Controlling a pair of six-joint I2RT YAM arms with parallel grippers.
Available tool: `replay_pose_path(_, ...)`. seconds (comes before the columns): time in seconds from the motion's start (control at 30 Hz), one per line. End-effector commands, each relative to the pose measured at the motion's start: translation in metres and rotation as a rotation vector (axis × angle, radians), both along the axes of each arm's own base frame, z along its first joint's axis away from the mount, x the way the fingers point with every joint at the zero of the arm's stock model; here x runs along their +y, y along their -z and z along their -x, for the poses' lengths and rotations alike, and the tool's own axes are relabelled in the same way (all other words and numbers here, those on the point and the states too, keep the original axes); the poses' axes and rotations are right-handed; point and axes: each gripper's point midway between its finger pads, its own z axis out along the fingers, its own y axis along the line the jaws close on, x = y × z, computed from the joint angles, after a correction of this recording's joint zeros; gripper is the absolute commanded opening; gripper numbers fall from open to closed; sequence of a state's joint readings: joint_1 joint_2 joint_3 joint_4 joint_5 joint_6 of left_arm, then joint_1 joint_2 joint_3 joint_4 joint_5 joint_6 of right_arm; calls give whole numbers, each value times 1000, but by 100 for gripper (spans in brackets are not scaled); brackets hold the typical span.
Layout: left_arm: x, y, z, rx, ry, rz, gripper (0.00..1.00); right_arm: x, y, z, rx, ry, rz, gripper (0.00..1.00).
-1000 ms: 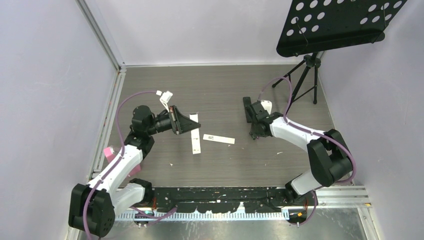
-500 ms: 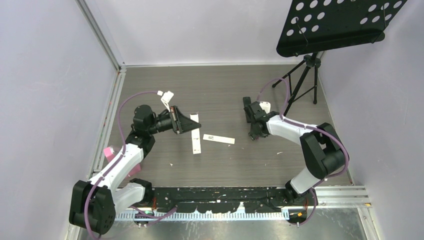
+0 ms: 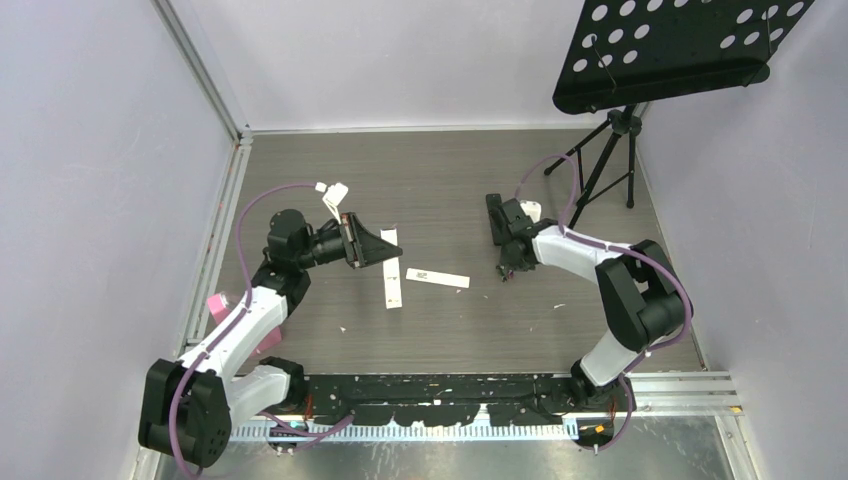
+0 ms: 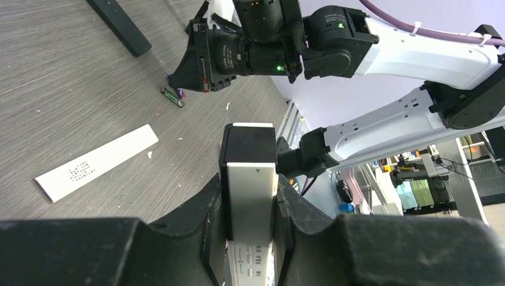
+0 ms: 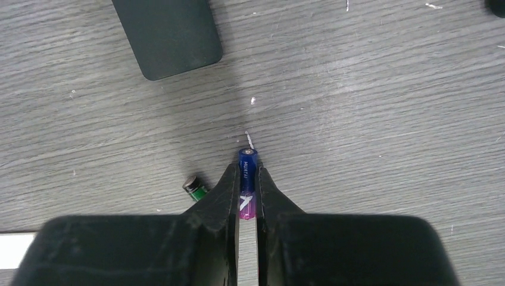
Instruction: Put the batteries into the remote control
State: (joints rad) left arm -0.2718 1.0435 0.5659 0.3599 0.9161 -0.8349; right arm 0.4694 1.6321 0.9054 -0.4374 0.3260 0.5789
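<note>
The remote control [image 4: 248, 179], white-faced with a black end, stands clamped between the fingers of my left gripper [image 4: 249, 185], which hovers left of centre [image 3: 393, 248] in the top view. My right gripper [image 5: 248, 172] is down at the table [image 3: 507, 268], shut on a purple-blue battery [image 5: 248, 164] that points away from the wrist. A green battery [image 5: 193, 187] lies on the wood just left of the left finger, partly hidden by it. In the left wrist view the green battery [image 4: 172, 97] lies under the right gripper's tips.
A white strip with dots [image 3: 437, 278] lies mid-table. A flat black piece [image 5: 167, 36] lies beyond the batteries. A tripod stand [image 3: 610, 160] with a perforated tray [image 3: 680, 50] occupies the back right.
The right gripper's jaws have closed onto the purple-blue battery, and the right arm's elbow has swung slightly left. The left arm and the remote have not moved.
</note>
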Motion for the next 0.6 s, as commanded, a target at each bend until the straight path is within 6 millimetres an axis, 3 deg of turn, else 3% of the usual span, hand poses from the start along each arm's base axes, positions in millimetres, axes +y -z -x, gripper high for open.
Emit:
replay_pose_path(0.0, 1, -1, -5, 16, -23, 5, 0, 4, -2, -6, -21, 23, -37, 9)
replay_pose_path(0.13, 2, 5, -9, 46, -43, 3, 0, 7, -18, -11, -87, 20, -75, 8)
replay_pose_path(0.3, 4, 10, -18, 68, -98, 1, 0, 27, -58, -15, -227, -62, -222, 8)
replay_pose_path(0.43, 6, 15, -31, 88, -170, 7, 0, 57, -102, -12, -351, -177, -395, 9)
replay_pose_path(0.57, 5, 16, -41, 77, -212, 27, 0, 100, -159, 6, -489, -352, -612, 8)
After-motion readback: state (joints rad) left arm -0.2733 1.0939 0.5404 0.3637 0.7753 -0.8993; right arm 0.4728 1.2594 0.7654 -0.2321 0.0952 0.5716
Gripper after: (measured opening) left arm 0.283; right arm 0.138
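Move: The right fingers, low over the table, already pinch the blue-purple battery. The white remote, still held by the left hand with its middle about 3 cm back from that hand point, lies from the right hand some 26 cm left, 11 cm back and 21 cm up. Beside the right hand the green battery lies about 2 cm left; the black remote is about 14 cm ahead and 3 cm left, the white strip 17 cm left and 2 cm back. Keeping its pinch on the blue-purple battery, the right hand pauses briefly, then speeds upward about 9 cm and some 5 cm left, towards the white remote, its fingertips swinging nearly 30 degrees from downward out to the left and forward. The left hand, still gripping that remote, eases forward and down by 2.5 cm each while turning slightly counter-clockwise. ##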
